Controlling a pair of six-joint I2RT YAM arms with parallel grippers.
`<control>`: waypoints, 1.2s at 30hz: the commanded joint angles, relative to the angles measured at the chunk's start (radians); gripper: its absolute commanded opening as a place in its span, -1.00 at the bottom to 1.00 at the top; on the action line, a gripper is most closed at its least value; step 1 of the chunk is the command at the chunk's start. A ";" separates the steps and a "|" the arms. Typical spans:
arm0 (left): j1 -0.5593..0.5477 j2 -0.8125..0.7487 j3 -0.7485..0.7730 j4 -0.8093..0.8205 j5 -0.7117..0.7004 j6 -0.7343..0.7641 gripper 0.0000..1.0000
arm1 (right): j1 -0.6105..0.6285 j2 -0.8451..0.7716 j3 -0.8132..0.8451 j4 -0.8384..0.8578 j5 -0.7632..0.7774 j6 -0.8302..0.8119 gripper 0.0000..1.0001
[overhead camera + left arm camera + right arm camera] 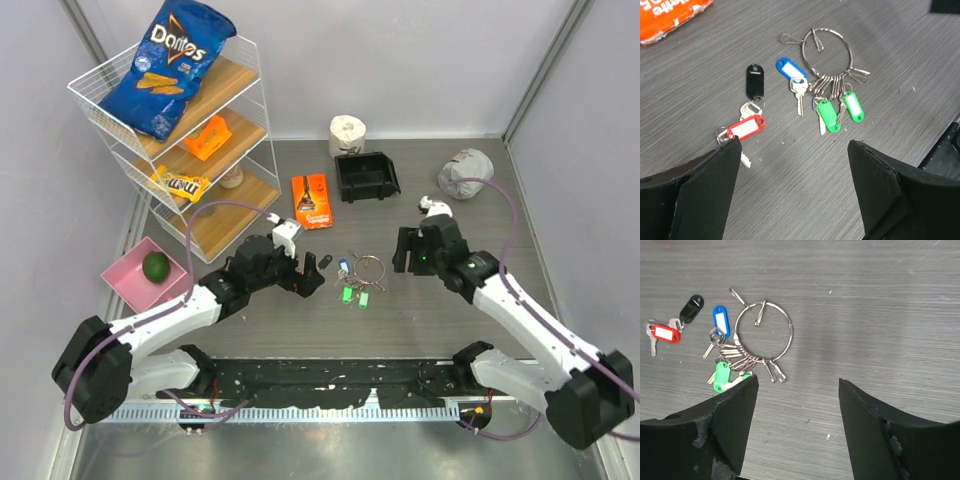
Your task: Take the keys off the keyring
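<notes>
The keyring [369, 265] lies flat mid-table, between my grippers. It shows in the left wrist view [827, 50] and the right wrist view [763, 330]. Two green-tagged keys [829, 114] and several wire clips hang on it. A blue-tagged key [791, 70] lies against its left side. A black-tagged key [755, 82] and a red-tagged key [746, 127] lie apart from the ring, to its left. My left gripper [794, 145] is open and empty, just left of the keys [305, 275]. My right gripper [798, 380] is open and empty, just right of the ring [408, 255].
An orange packet [312, 200], a black bin [366, 177] and a white roll [347, 133] lie behind the keys. A grey crumpled lump [465, 172] is back right. A wire shelf [225, 85] with snacks and a pink tray [125, 275] holding an avocado stand left.
</notes>
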State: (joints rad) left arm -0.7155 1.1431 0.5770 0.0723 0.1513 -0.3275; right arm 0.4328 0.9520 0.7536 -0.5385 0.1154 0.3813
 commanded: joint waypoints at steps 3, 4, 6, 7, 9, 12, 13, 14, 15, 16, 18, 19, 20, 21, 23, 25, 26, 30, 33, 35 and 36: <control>-0.002 -0.049 -0.058 0.198 -0.036 0.010 0.88 | 0.133 0.229 0.110 0.121 0.130 0.086 0.28; -0.002 -0.058 -0.063 0.193 -0.057 0.007 0.88 | 0.164 0.263 0.146 0.132 0.157 0.091 0.21; -0.002 -0.085 -0.062 0.167 -0.091 0.004 0.88 | 0.197 0.356 0.214 0.117 0.202 0.106 0.19; -0.002 -0.095 -0.069 0.172 -0.104 -0.002 0.88 | 0.205 0.419 0.234 0.111 0.211 0.117 0.15; -0.002 -0.115 -0.080 0.175 -0.120 -0.013 0.88 | 0.216 0.499 0.282 0.117 0.230 0.137 0.10; -0.002 -0.135 -0.088 0.175 -0.136 -0.024 0.88 | 0.218 0.576 0.317 0.135 0.236 0.163 0.01; -0.002 -0.138 -0.089 0.170 -0.144 -0.027 0.87 | 0.218 0.609 0.323 0.135 0.239 0.177 -0.04; -0.002 -0.144 -0.091 0.167 -0.144 -0.027 0.87 | 0.218 0.628 0.334 0.127 0.259 0.183 -0.09; -0.002 -0.151 -0.091 0.164 -0.142 -0.028 0.87 | 0.218 0.654 0.343 0.118 0.263 0.195 -0.11; -0.002 -0.158 -0.095 0.162 -0.175 -0.028 0.88 | 0.218 0.666 0.348 0.117 0.267 0.199 -0.11; -0.002 -0.167 -0.097 0.159 -0.188 -0.033 0.87 | 0.218 0.691 0.342 0.127 0.251 0.217 -0.13; -0.002 -0.171 -0.100 0.158 -0.193 -0.036 0.88 | 0.218 0.705 0.339 0.138 0.236 0.226 -0.14; -0.002 -0.178 -0.103 0.159 -0.196 -0.036 0.88 | 0.218 0.717 0.334 0.143 0.231 0.237 -0.14; -0.002 -0.180 -0.105 0.161 -0.200 -0.036 0.88 | 0.218 0.725 0.329 0.153 0.222 0.240 -0.14; -0.002 -0.181 -0.106 0.162 -0.208 -0.033 0.88 | 0.218 0.748 0.328 0.163 0.216 0.251 -0.16; -0.002 -0.177 -0.103 0.155 -0.213 -0.031 0.88 | 0.218 0.766 0.325 0.163 0.219 0.260 -0.18; -0.002 -0.175 -0.103 0.153 -0.211 -0.031 0.88 | 0.218 0.778 0.325 0.161 0.219 0.266 -0.21; -0.002 -0.172 -0.101 0.152 -0.210 -0.031 0.88 | 0.218 0.815 0.311 0.179 0.204 0.280 -0.21; -0.002 -0.171 -0.100 0.155 -0.210 -0.028 0.88 | 0.215 0.834 0.294 0.192 0.188 0.287 -0.24; -0.002 -0.164 -0.097 0.153 -0.208 -0.027 0.88 | 0.216 0.838 0.283 0.202 0.181 0.295 -0.30; -0.002 -0.161 -0.097 0.150 -0.206 -0.027 0.88 | 0.216 0.835 0.279 0.209 0.176 0.295 -0.48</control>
State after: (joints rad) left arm -0.7155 0.9817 0.4744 0.1825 -0.0380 -0.3588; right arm 0.6498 1.7767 1.0569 -0.3721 0.3054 0.6392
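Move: The clip on the keyring's far edge lies some 7 cm ahead of the right hand, 10 cm to its left and 13 cm below. The blue tag is about 5 cm left of that clip and 3 cm nearer; the green tags sit roughly 9 cm nearer than the clip and 3 cm left; the black tag is about 9 cm left of it and 2 cm nearer. From the left hand the clip lies about 9 cm ahead, 13 cm right and 11 cm lower. With its fingertips ending astride the clip at the keyring's far edge, the right hand comes down about 12 cm: first left and forward over the ring, sinking as it goes, then almost straight down, tipping some 15 degrees more downward. Its fingers close from wide to a narrow gap; a grip on the clip can't be made out. The left hand, open and empty, backs off up and left about 3 cm each way, its fingers tipping up slightly. ##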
